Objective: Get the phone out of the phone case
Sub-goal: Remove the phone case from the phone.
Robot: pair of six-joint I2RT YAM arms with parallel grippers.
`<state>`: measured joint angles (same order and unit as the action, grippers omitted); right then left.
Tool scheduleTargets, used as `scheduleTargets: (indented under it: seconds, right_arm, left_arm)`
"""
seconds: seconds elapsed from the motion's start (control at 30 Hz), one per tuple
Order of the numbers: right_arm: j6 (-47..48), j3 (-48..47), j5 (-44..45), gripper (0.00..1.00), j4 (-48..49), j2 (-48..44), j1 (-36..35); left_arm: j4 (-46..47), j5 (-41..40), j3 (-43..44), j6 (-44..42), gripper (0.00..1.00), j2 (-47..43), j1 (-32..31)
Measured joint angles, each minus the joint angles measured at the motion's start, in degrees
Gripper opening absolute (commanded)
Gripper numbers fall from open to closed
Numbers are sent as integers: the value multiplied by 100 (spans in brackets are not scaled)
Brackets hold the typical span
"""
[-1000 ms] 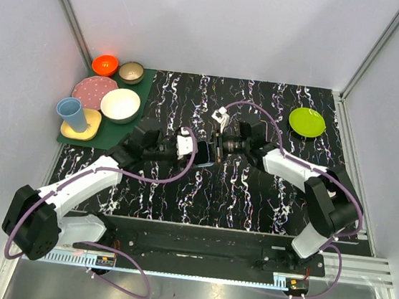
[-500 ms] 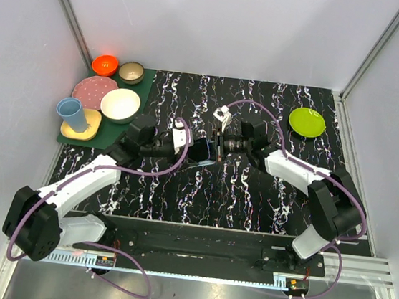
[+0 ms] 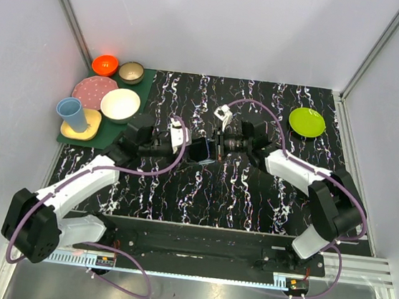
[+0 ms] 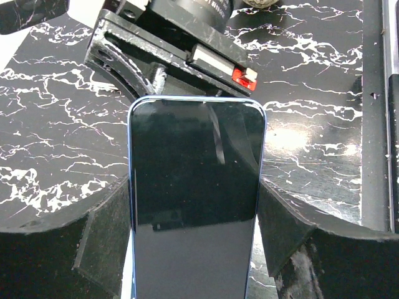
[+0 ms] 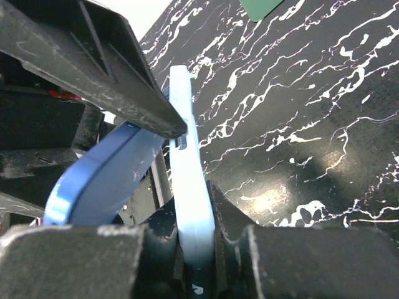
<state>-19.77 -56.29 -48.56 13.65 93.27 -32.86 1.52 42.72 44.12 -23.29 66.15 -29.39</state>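
Observation:
A blue phone (image 4: 194, 187) with a dark screen lies between the fingers (image 4: 103, 237) of my left gripper (image 4: 194, 249), which is shut on its two long sides. In the right wrist view, my right gripper (image 5: 194, 249) is shut on the edge of the light blue phone case (image 5: 190, 180). The phone (image 5: 100, 180) leans away from the case to the left, its far end apart from the case. From above, both grippers meet mid-table, left gripper (image 3: 196, 150) facing right gripper (image 3: 216, 146), with the phone (image 3: 202, 150) between them.
A green mat (image 3: 140, 88) at the back left carries an orange bowl (image 3: 105, 64), a brown bowl (image 3: 131, 73), a pink plate (image 3: 91, 91), a white bowl (image 3: 120, 104) and a blue cup (image 3: 72, 113). A green plate (image 3: 307, 122) sits at the back right.
My left wrist has risen a little with the phone. The right gripper has shifted only slightly and keeps its hold on the case.

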Motion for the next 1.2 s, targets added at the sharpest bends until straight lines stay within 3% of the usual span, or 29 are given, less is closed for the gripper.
scheduleTargets:
  seconds: [0.63,1.2]
  right_arm:
    - [70,-264,168,0,-304,151,42]
    - [153,-306,1596,0,-422,142,573]
  left_arm:
    - [-188,31,-144,-234,0,-315,4]
    - [-195,-317,-146,-321,0,-192,4]
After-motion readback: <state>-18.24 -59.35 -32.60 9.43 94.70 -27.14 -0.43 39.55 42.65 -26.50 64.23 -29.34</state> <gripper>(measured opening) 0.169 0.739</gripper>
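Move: Close in front of the right hand is the phone, gripped by the left hand: its middle lies some 11 cm to the left, 3 cm back and level. The case, pinched in the right fingers by one end, has its middle about 6 cm left, 1 cm ahead and 2 cm lower. The other phone lies on the table roughly 20 cm ahead, 18 cm right and 15 cm below. From the left hand, the phone's middle is practically at the fingers, 0 cm off every way, with the case's middle about 5 cm right, 4 cm ahead and level. Drawing the case forward off the back of the phone, the right hand hardly shifts at first, then speeds up to about 8 cm forward and some 4 cm to its right, sinking slightly. Its wrist swings about 20 degrees clockwise while the fingers keep their pinch on the case end; the left hand stays nearly in place, still gripping the phone by its sides. ##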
